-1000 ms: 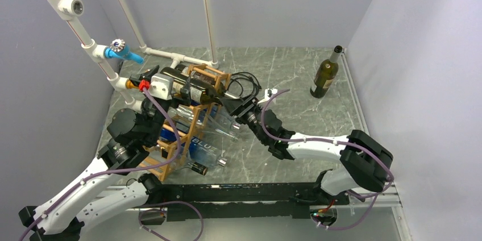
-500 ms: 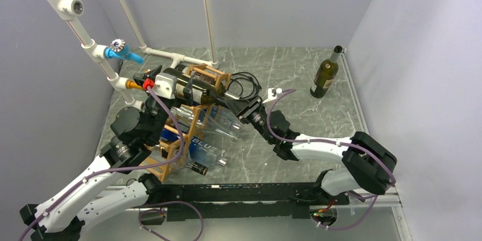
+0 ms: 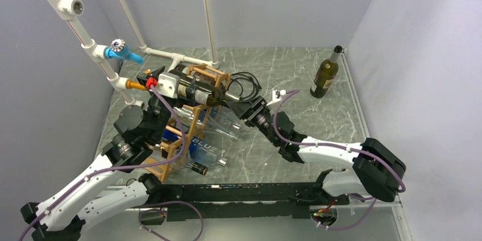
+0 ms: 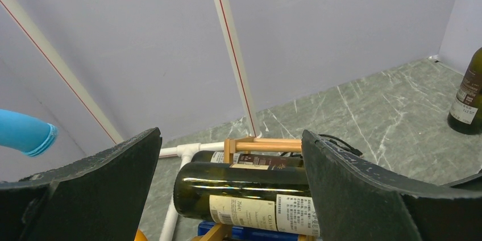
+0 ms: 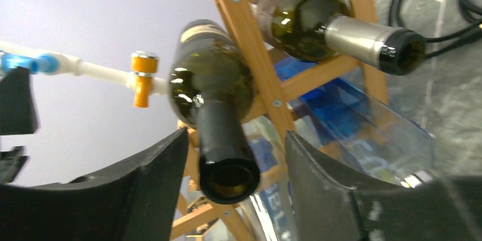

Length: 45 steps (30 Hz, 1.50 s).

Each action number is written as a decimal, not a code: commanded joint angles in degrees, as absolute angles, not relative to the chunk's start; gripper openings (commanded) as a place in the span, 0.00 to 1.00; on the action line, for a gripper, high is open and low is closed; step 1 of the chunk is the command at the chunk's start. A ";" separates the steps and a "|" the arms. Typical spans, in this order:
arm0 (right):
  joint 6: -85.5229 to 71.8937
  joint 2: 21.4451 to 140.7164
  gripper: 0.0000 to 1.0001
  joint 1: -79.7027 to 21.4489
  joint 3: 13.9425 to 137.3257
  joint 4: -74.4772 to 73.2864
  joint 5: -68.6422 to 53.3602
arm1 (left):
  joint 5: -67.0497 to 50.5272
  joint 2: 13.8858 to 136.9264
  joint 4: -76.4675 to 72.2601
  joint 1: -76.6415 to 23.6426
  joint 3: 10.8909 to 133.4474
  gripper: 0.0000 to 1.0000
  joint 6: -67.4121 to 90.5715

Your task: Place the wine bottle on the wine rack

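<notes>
A dark green wine bottle (image 3: 199,92) lies on its side across the top of the wine rack (image 3: 194,117), an orange-brown stick lattice left of centre. Its base (image 4: 239,187) sits between the wide-open fingers of my left gripper (image 4: 230,134), with a gap showing on the left side. Its neck and mouth (image 5: 227,161) point at my right gripper (image 5: 236,136). That gripper's jaws stand open on either side of the neck, with daylight on both sides. In the top view my right gripper (image 3: 243,106) is at the rack's right side and my left gripper (image 3: 170,79) at its back left.
The rack holds another dark bottle (image 5: 341,30) in a top cell and a clear bottle with a blue label (image 3: 207,147) lower down. One green bottle (image 3: 325,75) stands upright at the back right. White pipes with a blue valve (image 3: 122,53) run along the left; black cable (image 3: 245,82) lies to the right of the rack.
My right gripper has shifted slightly right along the bottle's neck and its elbow swung right. My left gripper has edged right at the bottle's base. The bottle stays on the rack top.
</notes>
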<state>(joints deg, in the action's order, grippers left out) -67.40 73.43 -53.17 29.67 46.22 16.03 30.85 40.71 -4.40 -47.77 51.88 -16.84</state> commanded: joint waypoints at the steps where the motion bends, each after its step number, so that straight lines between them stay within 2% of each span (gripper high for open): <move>1: -63.61 70.49 0.70 -52.65 30.83 38.54 16.05 | 30.11 40.78 -4.39 -47.63 53.76 0.99 -15.89; 3: -60.47 67.63 0.78 -52.57 31.73 32.94 17.16 | 29.84 40.55 -4.11 -47.69 54.02 0.99 -15.62; 9: -44.66 58.87 0.93 -52.08 38.01 11.37 23.20 | 29.82 40.25 -4.40 -47.73 53.88 1.00 -15.45; 16: -21.61 54.67 0.99 -50.36 48.11 -8.59 29.63 | 27.53 39.73 -2.72 -47.90 54.83 1.00 -13.57; 23: -11.00 65.83 0.99 -44.39 67.46 -28.77 43.97 | 28.13 40.36 -3.86 -47.85 54.03 1.00 -14.23; 27: -8.98 69.86 0.99 -38.92 73.45 -30.83 49.95 | 28.42 41.03 -3.50 -47.90 54.21 1.00 -14.73; 30: -9.51 72.41 0.99 -31.17 78.62 -32.47 45.45 | 29.66 41.28 -5.20 -47.90 53.23 1.00 -16.04; 35: -8.96 75.47 0.98 -22.34 84.99 -31.08 44.62 | 28.47 41.23 -4.87 -47.90 53.39 1.00 -15.49; 45: -11.85 82.46 0.96 -6.90 90.78 -26.76 34.21 | 28.20 40.76 -5.45 -47.89 53.07 0.99 -15.71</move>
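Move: The right hand is at the neck of the wine bottle just laid on the rack, whose middle lies about 10 cm to its left and 5 cm ahead, at about its height. The bottle still standing on the table is roughly 37 cm to its right, 20 cm ahead and 9 cm lower; the black cable coil lies some 22 cm ahead, 4 cm right and 24 cm down. From the left hand the standing bottle is about 49 cm right, 19 cm ahead and 26 cm lower. Opening the rest of the way, the right fingers come clear of the laid bottle's neck with a small dip, then the hand sweeps about 36 cm right, soon rising and reaching forward too, some 12 to 15 cm each, towards the standing bottle. On the way the wrist rolls its left side down by about 75 degrees and swings some 50 degrees clockwise, bringing the open fingers to face that bottle's neck. ##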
